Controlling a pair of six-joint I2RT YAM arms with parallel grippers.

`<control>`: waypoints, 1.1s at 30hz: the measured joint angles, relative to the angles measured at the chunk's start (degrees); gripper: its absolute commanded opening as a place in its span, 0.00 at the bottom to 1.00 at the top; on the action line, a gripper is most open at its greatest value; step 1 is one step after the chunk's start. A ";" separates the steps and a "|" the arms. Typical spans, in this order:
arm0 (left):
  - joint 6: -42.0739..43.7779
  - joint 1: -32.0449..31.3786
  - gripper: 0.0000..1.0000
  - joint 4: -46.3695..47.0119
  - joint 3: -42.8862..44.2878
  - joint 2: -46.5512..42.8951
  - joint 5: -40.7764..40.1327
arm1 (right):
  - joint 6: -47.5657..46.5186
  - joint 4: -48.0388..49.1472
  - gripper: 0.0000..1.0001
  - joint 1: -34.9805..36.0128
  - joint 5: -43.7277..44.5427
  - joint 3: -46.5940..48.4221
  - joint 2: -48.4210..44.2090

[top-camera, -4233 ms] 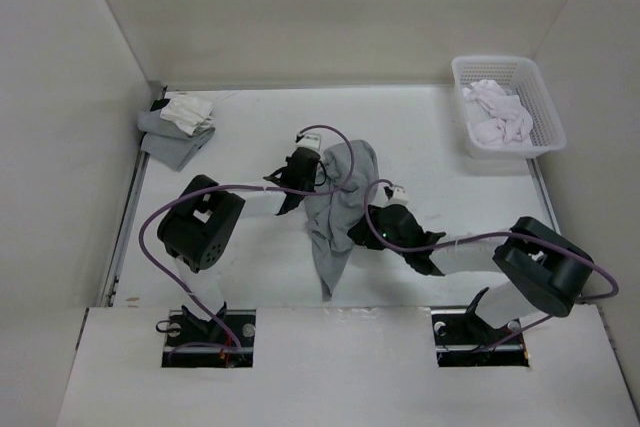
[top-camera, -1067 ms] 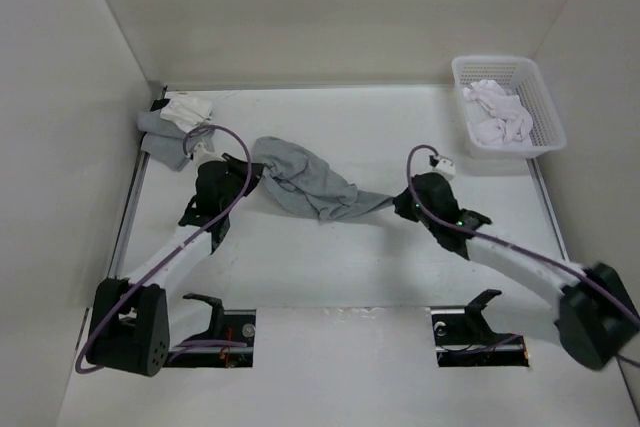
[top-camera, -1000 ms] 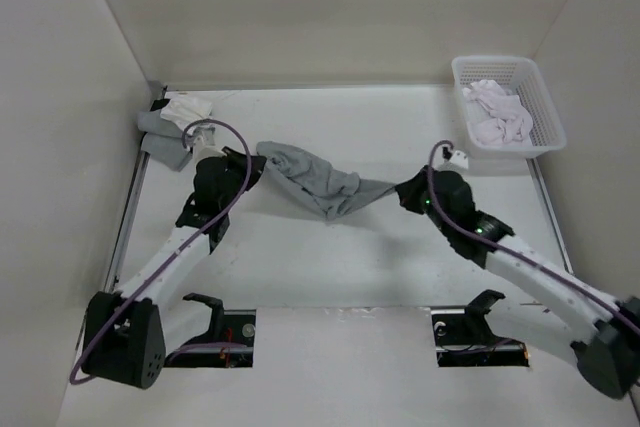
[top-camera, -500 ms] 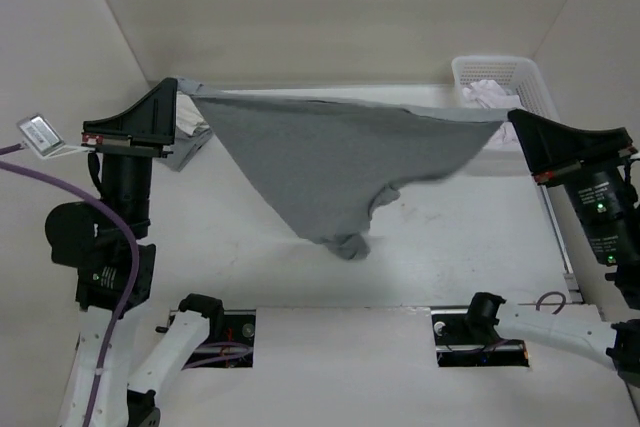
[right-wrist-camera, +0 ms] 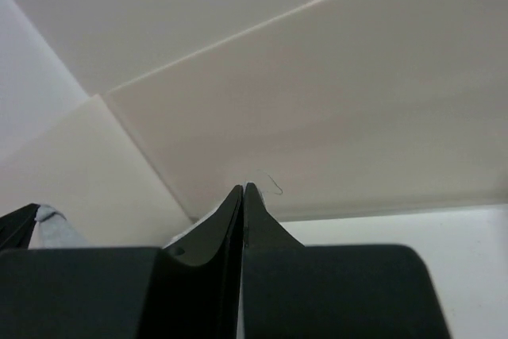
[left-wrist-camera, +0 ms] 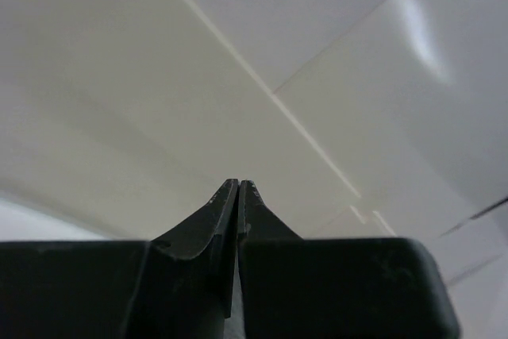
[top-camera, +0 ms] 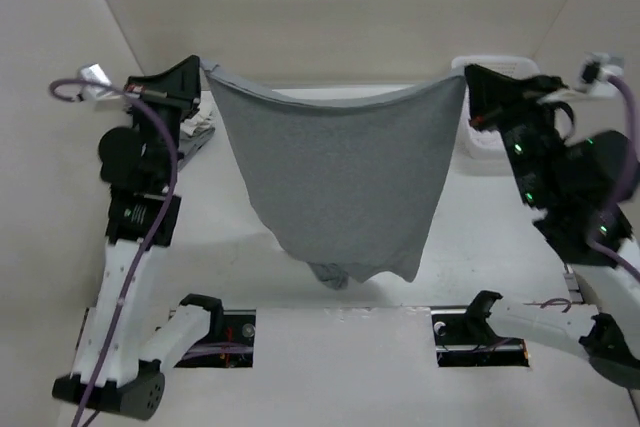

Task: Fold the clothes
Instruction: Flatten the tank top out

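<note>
The clothes, a plain light-grey T-shirt [top-camera: 340, 172], hang spread in the air as a wide sheet that narrows to a bunched lower end above the table's near edge. My left gripper [top-camera: 203, 65] is raised high and shut on the shirt's upper left corner. My right gripper [top-camera: 466, 73] is just as high, shut on the upper right corner. The top edge sags slightly between them. In the left wrist view the left gripper [left-wrist-camera: 238, 183] shows jaws pressed together against bare wall. The right gripper [right-wrist-camera: 244, 187] looks the same, with a loose thread at its tip.
A white basket [top-camera: 484, 152] of white garments stands at the back right, partly behind my right arm. A grey and white cloth pile [top-camera: 197, 127] lies at the back left beside my left arm. Enclosure walls stand close on three sides.
The shirt has gone from a crumpled strip on the table to a sheet lifted in the air. Since half a second ago both grippers have drawn inward and the shirt hangs flatter.
</note>
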 measured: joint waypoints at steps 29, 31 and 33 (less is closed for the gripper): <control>1.73 10.38 0.00 6.91 28.28 28.52 6.12 | 12.87 -4.70 0.01 -33.90 -35.23 34.18 30.27; 1.77 9.86 0.00 9.07 16.94 23.80 5.79 | 12.83 -1.64 0.01 -32.74 -33.64 18.75 23.76; 1.77 9.20 0.00 9.97 4.07 18.69 5.25 | 13.00 0.76 0.01 -30.36 -31.87 1.27 16.72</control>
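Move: The tank top is stretched between the two shut grippers. Its hanging middle lies about 22 cm to the left hand's right, 10 cm back and 25 cm below. From the right hand it is about 21 cm left, 4 cm back and 28 cm below. The folded stack lies roughly 20 cm ahead of the left hand, 16 cm left and 45 cm below. The white basket stands some 32 cm ahead of the right hand, 28 cm right and 47 cm below. Forward and down first: both arms fling the tank top by its pinched upper corners some 25 cm out over the table, fingertips tipping down. They then sweep up about 20-25 cm while drawing back about 13 cm, tips lifting again, and finally drop fast, some 15 cm or more. Both grippers stay shut on the cloth. ##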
